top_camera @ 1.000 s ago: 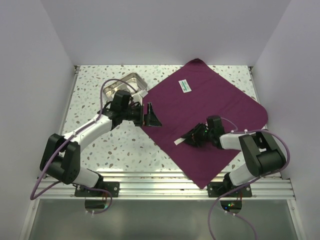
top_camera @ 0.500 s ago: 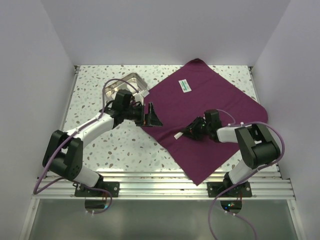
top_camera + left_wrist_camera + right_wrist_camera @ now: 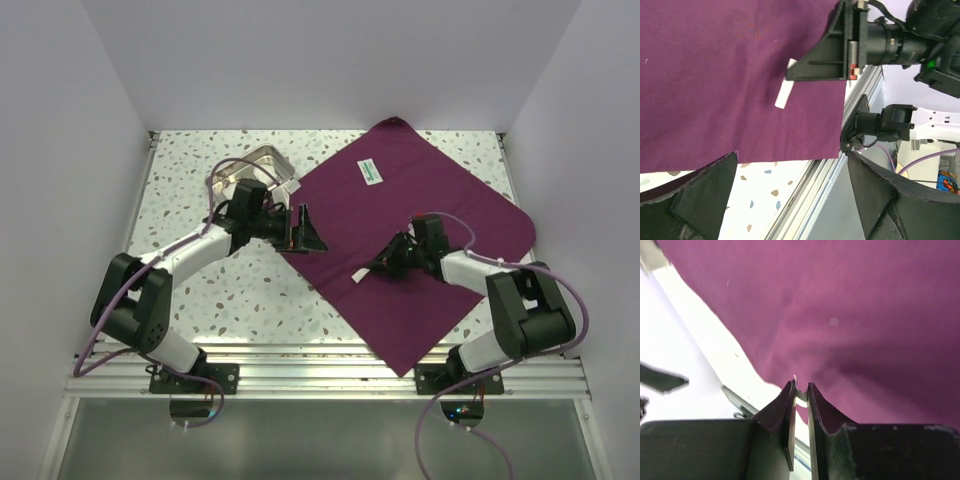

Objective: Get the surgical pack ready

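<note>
The plum-purple cloth point(image 3: 430, 215) lies spread like a diamond on the speckled table. A small white packet point(image 3: 357, 274) sticks out of my right gripper point(image 3: 378, 267), which is shut on one end of it just above the cloth's near-left part. In the left wrist view the packet point(image 3: 783, 95) juts from the right gripper point(image 3: 796, 70); in the right wrist view a thin white strip point(image 3: 801, 395) sits pinched between the jaws over the cloth point(image 3: 865, 315). My left gripper point(image 3: 305, 232) stands open at the cloth's left corner, nothing between its fingers point(image 3: 690, 200). The steel tray point(image 3: 262, 158) sits behind it.
A white-and-green packet point(image 3: 372, 171) lies on the cloth's far part. A white part of my left arm shows at the tray's right corner. The metal rail point(image 3: 330, 355) runs along the table's near edge, and white walls close in the left, back and right.
My right gripper's jaws have closed on the small white packet and carried it slightly away from the near edge. The left arm has edged a little toward the cloth, still open.
</note>
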Controlling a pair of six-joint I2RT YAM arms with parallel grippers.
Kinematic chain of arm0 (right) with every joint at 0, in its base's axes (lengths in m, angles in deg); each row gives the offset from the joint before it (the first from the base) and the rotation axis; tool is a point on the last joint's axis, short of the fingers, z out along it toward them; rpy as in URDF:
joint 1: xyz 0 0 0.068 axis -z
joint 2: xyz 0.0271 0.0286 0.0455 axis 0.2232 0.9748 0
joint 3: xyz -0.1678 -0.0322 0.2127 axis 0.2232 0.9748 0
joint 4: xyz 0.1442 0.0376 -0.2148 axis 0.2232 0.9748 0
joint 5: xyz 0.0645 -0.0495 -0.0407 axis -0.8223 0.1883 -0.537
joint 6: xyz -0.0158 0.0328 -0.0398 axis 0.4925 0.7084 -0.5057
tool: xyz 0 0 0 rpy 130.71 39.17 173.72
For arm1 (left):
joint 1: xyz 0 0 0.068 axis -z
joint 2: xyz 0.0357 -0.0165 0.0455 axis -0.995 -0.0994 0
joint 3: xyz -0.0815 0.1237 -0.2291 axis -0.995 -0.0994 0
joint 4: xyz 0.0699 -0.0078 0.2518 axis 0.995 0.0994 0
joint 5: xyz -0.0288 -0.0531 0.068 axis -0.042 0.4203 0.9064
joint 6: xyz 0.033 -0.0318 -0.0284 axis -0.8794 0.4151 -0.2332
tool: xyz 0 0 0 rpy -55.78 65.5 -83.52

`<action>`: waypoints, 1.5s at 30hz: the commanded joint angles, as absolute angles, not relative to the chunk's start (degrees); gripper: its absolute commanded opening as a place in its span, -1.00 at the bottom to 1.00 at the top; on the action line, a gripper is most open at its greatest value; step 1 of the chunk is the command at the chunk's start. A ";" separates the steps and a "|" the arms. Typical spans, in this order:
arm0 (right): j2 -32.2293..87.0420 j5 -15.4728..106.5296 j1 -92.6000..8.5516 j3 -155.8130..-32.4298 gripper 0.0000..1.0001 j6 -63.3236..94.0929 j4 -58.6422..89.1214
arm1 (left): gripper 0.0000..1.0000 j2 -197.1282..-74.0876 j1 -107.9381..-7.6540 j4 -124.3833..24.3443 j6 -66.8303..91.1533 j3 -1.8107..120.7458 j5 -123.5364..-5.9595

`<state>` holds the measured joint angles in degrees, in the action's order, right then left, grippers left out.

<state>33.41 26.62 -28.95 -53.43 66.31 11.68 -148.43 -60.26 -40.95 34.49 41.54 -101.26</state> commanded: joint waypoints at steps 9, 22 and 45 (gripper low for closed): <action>24.20 16.09 -28.81 -65.32 -1.00 54.63 32.92 | 0.98 -152.57 -56.53 -51.43 34.42 45.82 -110.01; 24.99 8.79 -28.89 -75.44 -1.00 53.31 38.46 | 0.55 -156.97 -51.95 -61.54 40.83 44.95 -115.55; 31.14 13.52 -28.46 -82.29 -0.15 48.13 46.71 | -1.00 -161.54 -53.35 -64.54 44.09 47.06 -117.22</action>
<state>30.49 10.65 -29.06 -78.91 51.64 41.17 -160.91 -51.96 -64.32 45.42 44.86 -117.28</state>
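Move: The white strip pinched in my right fingers lies some 12 cm to the right of my open left hand, about 2 cm back and 11 cm lower; it sticks out about 2 cm left of my right hand point and 2 cm back. My left gripper is about 14 cm left of my right hand and 10 cm above, level with it forward. The green-labelled packet lies 24 cm ahead and 14 cm right of my left hand; the steel tray 23 cm ahead and 15 cm left. My right hand keeps its pinch on the white strip and lifts it about 13 cm, swinging some 20 degrees counter-clockwise, to meet my left. My left hand goes about 8 cm right and a little back, turning clockwise and rolling its left side down, then shuts fully from wide open, pinching the strip's free end; last, my right fingers start to part. ##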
